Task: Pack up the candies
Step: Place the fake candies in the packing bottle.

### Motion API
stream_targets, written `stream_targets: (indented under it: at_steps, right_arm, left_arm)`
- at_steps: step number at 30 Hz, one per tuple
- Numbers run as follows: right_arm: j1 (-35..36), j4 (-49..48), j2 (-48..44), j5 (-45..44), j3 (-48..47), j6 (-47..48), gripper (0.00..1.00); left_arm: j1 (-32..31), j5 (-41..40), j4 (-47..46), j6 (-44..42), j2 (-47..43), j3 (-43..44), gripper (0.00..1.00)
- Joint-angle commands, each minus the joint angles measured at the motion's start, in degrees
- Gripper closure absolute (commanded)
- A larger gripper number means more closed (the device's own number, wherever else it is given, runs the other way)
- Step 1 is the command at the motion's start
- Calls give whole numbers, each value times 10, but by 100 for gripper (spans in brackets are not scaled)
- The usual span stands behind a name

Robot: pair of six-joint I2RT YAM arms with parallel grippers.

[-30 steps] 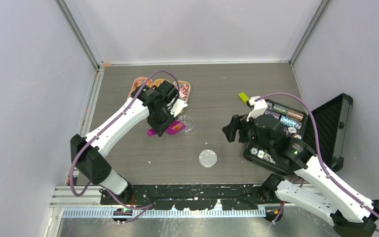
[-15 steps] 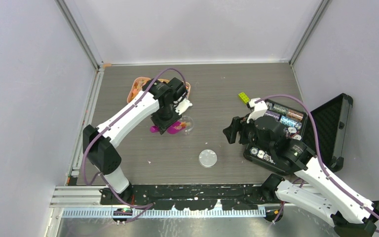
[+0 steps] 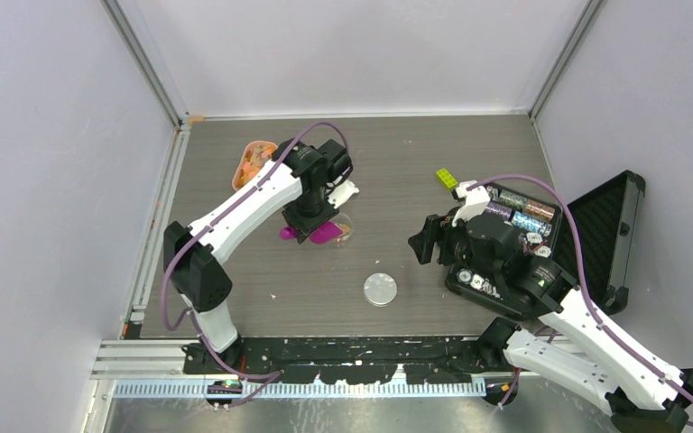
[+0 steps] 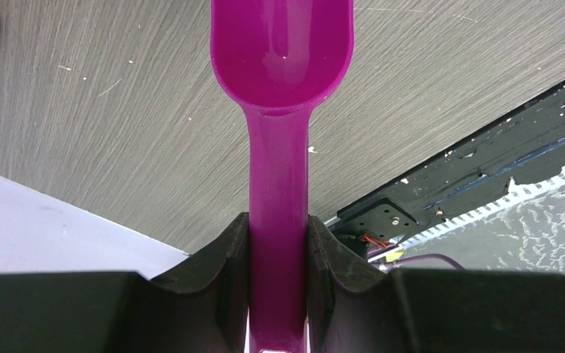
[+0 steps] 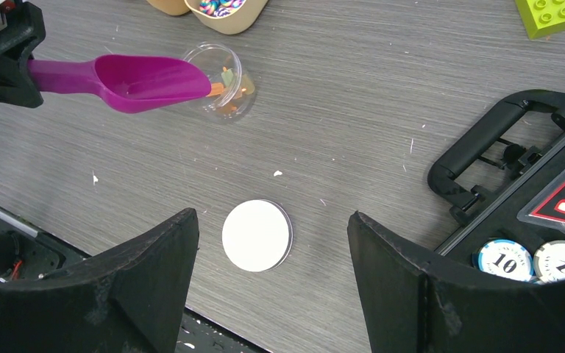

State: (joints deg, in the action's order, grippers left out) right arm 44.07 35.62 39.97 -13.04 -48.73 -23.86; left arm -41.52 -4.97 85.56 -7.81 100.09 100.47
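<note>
My left gripper (image 4: 278, 224) is shut on the handle of a magenta scoop (image 4: 281, 51), whose bowl looks empty. In the right wrist view the scoop (image 5: 147, 77) is tipped with its lip over a small clear cup (image 5: 229, 70) that holds a few orange candies (image 5: 224, 90). From above, the left gripper (image 3: 309, 219) hangs by the cup (image 3: 346, 231). An orange bowl of candies (image 3: 254, 161) sits behind the left arm. A bowl of mixed candies (image 5: 224, 7) shows at the right wrist view's top edge. My right gripper (image 5: 271, 228) is open above a round white lid (image 5: 257, 235).
An open black case (image 3: 606, 225) of poker chips (image 5: 504, 259) lies at the right, under the right arm. A yellow-green toy brick (image 3: 446, 178) sits behind it. The lid (image 3: 380, 289) lies alone near the front middle of the table.
The left arm has moved slightly right, keeping the scoop by the clear cup. Orange candies that lay in the scoop a second ago are no longer in it. The right arm has barely moved.
</note>
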Motion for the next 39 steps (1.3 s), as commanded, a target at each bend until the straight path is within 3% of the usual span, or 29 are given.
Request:
stream_targets:
  at_steps: [1,15,26,34,39]
  right_arm:
    - [0,-18,-12,-11,1,3,22]
    - [0,-17,-13,-6,-1,-1,22]
    - [0,-21,-11,3,-2,-14,22]
    - [0,-24,-11,9,-3,-16,22]
    - [0,-28,-9,17,0,-13,22]
  left_arm:
    - [-7,-5,29,7,5,35,100]
    - [-10,-10,-21,5,-51,23,100]
    - [-3,-129,-135,-13,-160,-69,100]
    - [86,-152,-228,-28,-228,-152,100]
    - [194,-105,-249,-17,-237,-167,100]
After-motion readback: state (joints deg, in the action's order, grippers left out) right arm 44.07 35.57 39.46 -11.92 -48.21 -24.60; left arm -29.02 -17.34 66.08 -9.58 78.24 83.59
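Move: The scoop in the left hand already hangs tipped at the packing bottle, which stands about 6 cm ahead, 7 cm right and 10 cm below that hand. The tray of orange candies it heads back to is roughly 24 cm ahead, 14 cm left and 13 cm down; the striped-candy tray is some 22 cm ahead and 5 cm left, the pink-candy tray 22 cm ahead and 3 cm right. From the right hand the orange tray lies about 29 cm ahead and 36 cm left, 18 cm down. Still pinching the purple scoop by its handle, the left hand lingers at the bottle, easing barely a centimetre to its right, then lifts the scoop clear by some 4 cm and swings left about 9 cm and forward 5 cm towards the orange-candy tray. On the way the wrist tips the bowl back up by some 25 degrees and turns a little counter-clockwise. ##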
